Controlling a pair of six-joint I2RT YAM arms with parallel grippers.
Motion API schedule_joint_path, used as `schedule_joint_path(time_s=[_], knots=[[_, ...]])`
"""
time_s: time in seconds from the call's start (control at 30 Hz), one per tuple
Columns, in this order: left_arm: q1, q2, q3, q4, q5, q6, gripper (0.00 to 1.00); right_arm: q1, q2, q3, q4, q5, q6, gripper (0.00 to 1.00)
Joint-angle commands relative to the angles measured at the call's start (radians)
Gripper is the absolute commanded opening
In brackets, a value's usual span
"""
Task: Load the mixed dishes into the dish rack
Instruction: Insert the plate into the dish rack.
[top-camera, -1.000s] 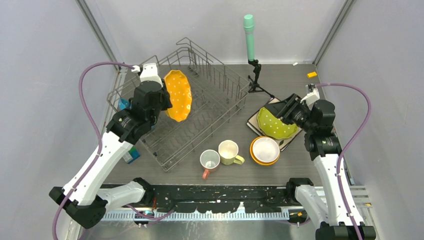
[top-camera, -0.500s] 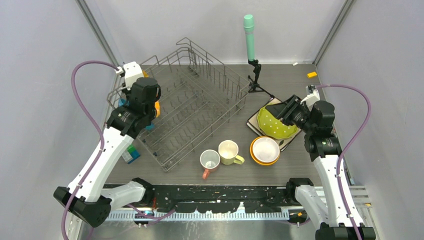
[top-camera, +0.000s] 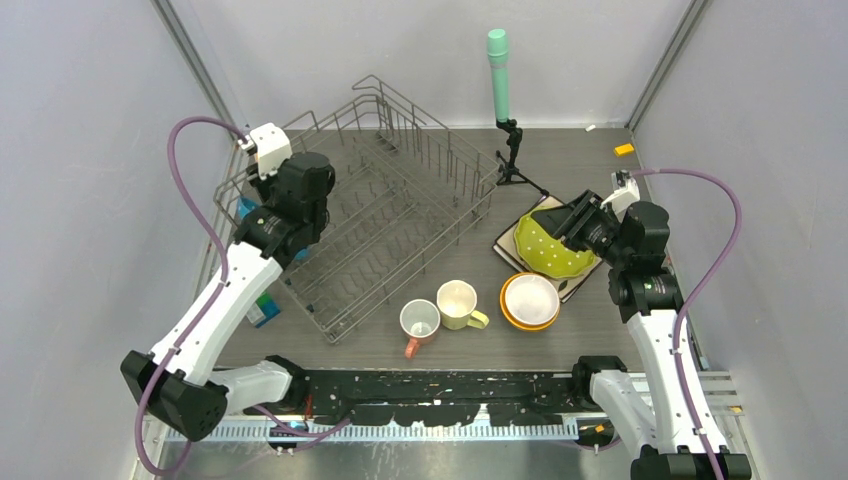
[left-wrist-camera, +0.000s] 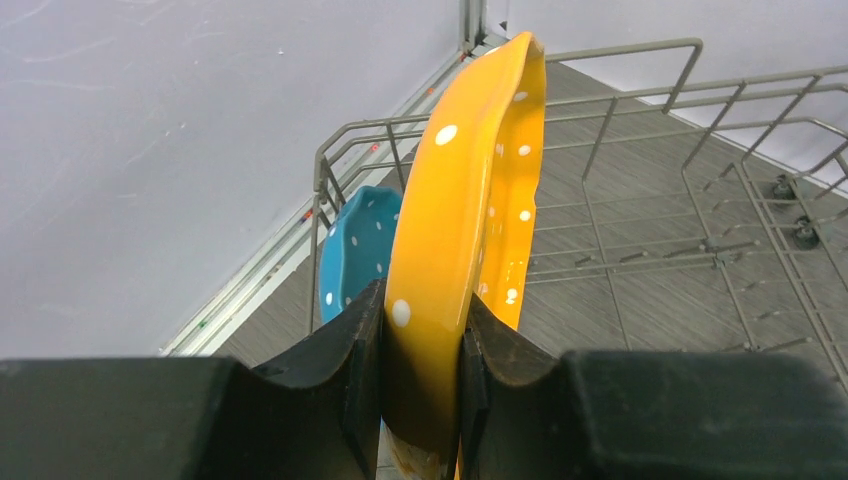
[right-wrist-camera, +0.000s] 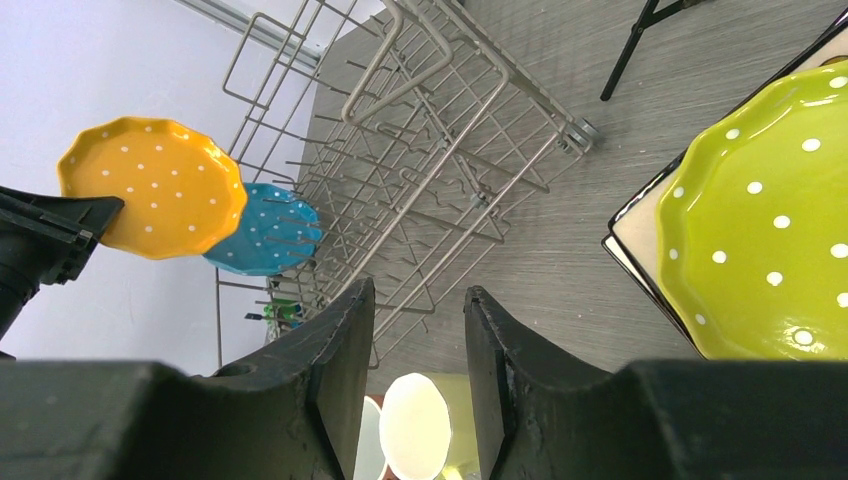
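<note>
My left gripper (left-wrist-camera: 422, 300) is shut on the rim of the dotted orange plate (left-wrist-camera: 470, 180), held edge-on over the left end of the wire dish rack (top-camera: 400, 210). A dotted blue plate (left-wrist-camera: 350, 255) stands just behind it at that end. The right wrist view shows the blue plate in the rack (right-wrist-camera: 440, 150) and the orange one held at its end. My right gripper (right-wrist-camera: 420, 295) is open and holds nothing, next to the yellow-green plate (top-camera: 548, 250), which lies on the white square plate (right-wrist-camera: 635, 235). A pink mug (top-camera: 419, 322), a pale-yellow mug (top-camera: 458, 303) and a white bowl (top-camera: 531, 297) nested in an orange bowl stand in front.
A green-topped cylinder on a black tripod (top-camera: 499, 70) stands behind the rack's right end. A small blue-green box (top-camera: 263, 310) lies left of the rack's near corner. A small orange piece (top-camera: 624, 149) sits at the far right. Grey walls close in on both sides.
My left arm has swung the orange plate from over the rack's middle to its left end and turned it edge-on. The right gripper's jaws have narrowed a little, in place.
</note>
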Motion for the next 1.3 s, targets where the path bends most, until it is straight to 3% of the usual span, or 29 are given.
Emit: schedule_joint_path(time_s=[0.0,0.3,0.93,1.27], knots=[[0.002,0.018,0.086,0.056,-0.16,-0.125,0.0,0.007,-0.005,0.003,0.02,0.01,-0.014,0.43],[0.0,0.177,0.253,-0.291,-0.245,-0.346,0.0,0.007,0.01,-0.005,0.044,0.008,0.005,0.43],[-0.001,0.297,0.245,-0.373,-0.275,-0.397,0.0,0.007,0.011,-0.02,0.037,0.01,-0.004,0.44],[0.009,0.376,0.242,-0.492,-0.266,-0.522,0.0,0.007,0.009,-0.019,0.018,0.011,-0.019,0.44]])
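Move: The left gripper holds the orange plate by its rim; the rack slot it is going to lies about 21 cm below the gripper, some 4 cm ahead and 1 cm left. The blue plate already in the rack stands at the same height, about 4 cm ahead and 7 cm left of the gripper; the rack's middle is some 10 cm ahead, 14 cm right, 27 cm down. From the right gripper the slot lies about 43 cm left, 5 cm ahead, 16 cm down. Keep the left fingers shut on the orange plate's rim and lower it about 6 cm towards the rack slot just right of the blue plate, easing some 2 cm forward on the way. First swing the wrist counter-clockwise about 10 degrees, then go on tipping the fingers down, about as much, while sinking. ##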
